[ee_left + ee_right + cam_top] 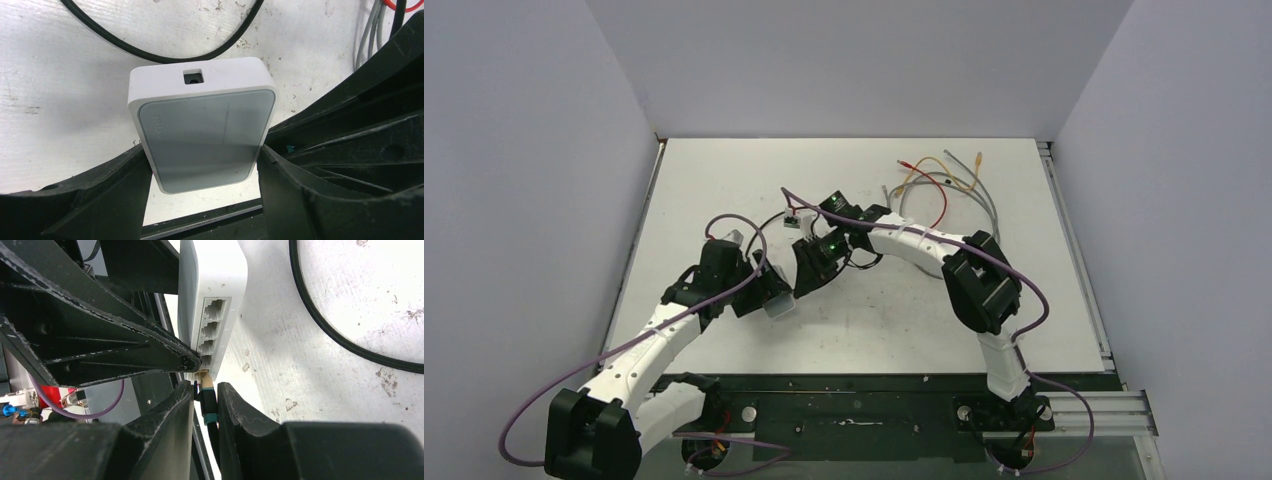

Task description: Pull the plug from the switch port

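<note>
The switch point(202, 135), a flat pale grey-blue box with a white rim, stands on its edge between my left gripper's point(202, 167) black fingers, which are shut on its two sides. From above, the switch point(780, 305) shows just below that gripper point(772, 292). In the right wrist view the switch point(212, 295) shows its row of sockets. The plug point(207, 402), a black boot with a teal band and a tan tip, meets the lowest socket. My right gripper point(206, 405) is shut on the plug's boot. I cannot tell how deep the tip sits.
A thick black cable point(160, 52) loops on the white table behind the switch. Loose grey, orange and red cables point(944, 185) lie at the back right. A small green board point(792, 223) sits behind the grippers. The table's dark front rail point(854, 385) is close below.
</note>
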`<state>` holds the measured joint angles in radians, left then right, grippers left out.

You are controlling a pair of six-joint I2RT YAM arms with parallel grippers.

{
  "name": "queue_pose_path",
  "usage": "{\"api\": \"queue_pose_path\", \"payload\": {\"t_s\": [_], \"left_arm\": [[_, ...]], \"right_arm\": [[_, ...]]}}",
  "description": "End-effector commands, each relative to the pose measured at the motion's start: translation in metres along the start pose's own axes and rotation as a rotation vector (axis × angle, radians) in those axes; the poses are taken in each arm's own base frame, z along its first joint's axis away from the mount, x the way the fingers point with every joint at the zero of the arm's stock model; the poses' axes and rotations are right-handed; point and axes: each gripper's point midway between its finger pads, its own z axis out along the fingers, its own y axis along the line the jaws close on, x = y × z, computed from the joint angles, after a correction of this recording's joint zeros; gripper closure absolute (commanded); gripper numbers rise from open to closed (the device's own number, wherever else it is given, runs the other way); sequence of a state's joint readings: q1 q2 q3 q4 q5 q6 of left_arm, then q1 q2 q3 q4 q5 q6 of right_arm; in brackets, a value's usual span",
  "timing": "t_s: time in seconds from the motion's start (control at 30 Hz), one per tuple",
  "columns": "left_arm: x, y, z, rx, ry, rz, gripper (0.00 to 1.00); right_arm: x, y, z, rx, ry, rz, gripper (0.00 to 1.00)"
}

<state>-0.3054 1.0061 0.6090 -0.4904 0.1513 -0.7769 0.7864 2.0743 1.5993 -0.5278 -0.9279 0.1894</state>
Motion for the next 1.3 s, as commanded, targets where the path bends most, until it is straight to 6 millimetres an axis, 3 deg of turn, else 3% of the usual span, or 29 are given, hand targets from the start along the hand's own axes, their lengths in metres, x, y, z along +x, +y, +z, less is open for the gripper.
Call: {"api": "queue_pose_path", "payload": {"t_s": [0.0,0.43,0.63,0.9,1.27], "left_arm": [[-0.018,0.042,-0.013,-0.214,-0.097,0.014,1.0],[-0.021,0.039,-0.013,-0.214,-0.098,0.024,1.0],[-0.021,0.036,-0.012,-0.191,-0.095,0.024,1.0],[-0.025,0.025,-0.015,-0.128,-0.126,0.03,1.0],[-0.022,0.027,-0.014,-0.126,-0.121,0.025,1.0]], "right_arm": [[0.018,-0.045,-0.052,0.198,0.01,0.098,0.95],[0.015,-0.039,-0.065,0.155,-0.026,0.12,0.95],[0.004,-0.032,-0.069,0.131,-0.062,0.107,0.95],[-0.029,-0.007,-0.088,0.067,-0.172,0.05,0.95],[-0.088,0.037,-0.145,-0.078,-0.435,0.003,0.95]]}}
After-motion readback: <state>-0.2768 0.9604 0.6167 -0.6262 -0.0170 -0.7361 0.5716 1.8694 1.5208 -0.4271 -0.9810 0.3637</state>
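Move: Just off the right hand's tips, about 2 cm to its left, 1 cm back and 1 cm lower, is the switch port that still holds the plug; from the left hand that port lies some 3 cm right, 1 cm ahead and 1 cm below. From the right hand, the black cable's loop centres roughly 13 cm ahead, 3 cm left and 10 cm down, and the grey coil about 25 cm ahead, 30 cm right, 10 cm down. Pulling apart with both grips kept: the right hand draws the plug out of the port, quickly going about 7 cm right and 4 cm forward while sinking a little, as the left springs some 5 cm left and 2 cm down with the switch, rolling about 10 degrees. The right hand pauses, then lifts some 10 cm and moves slightly farther forward. ##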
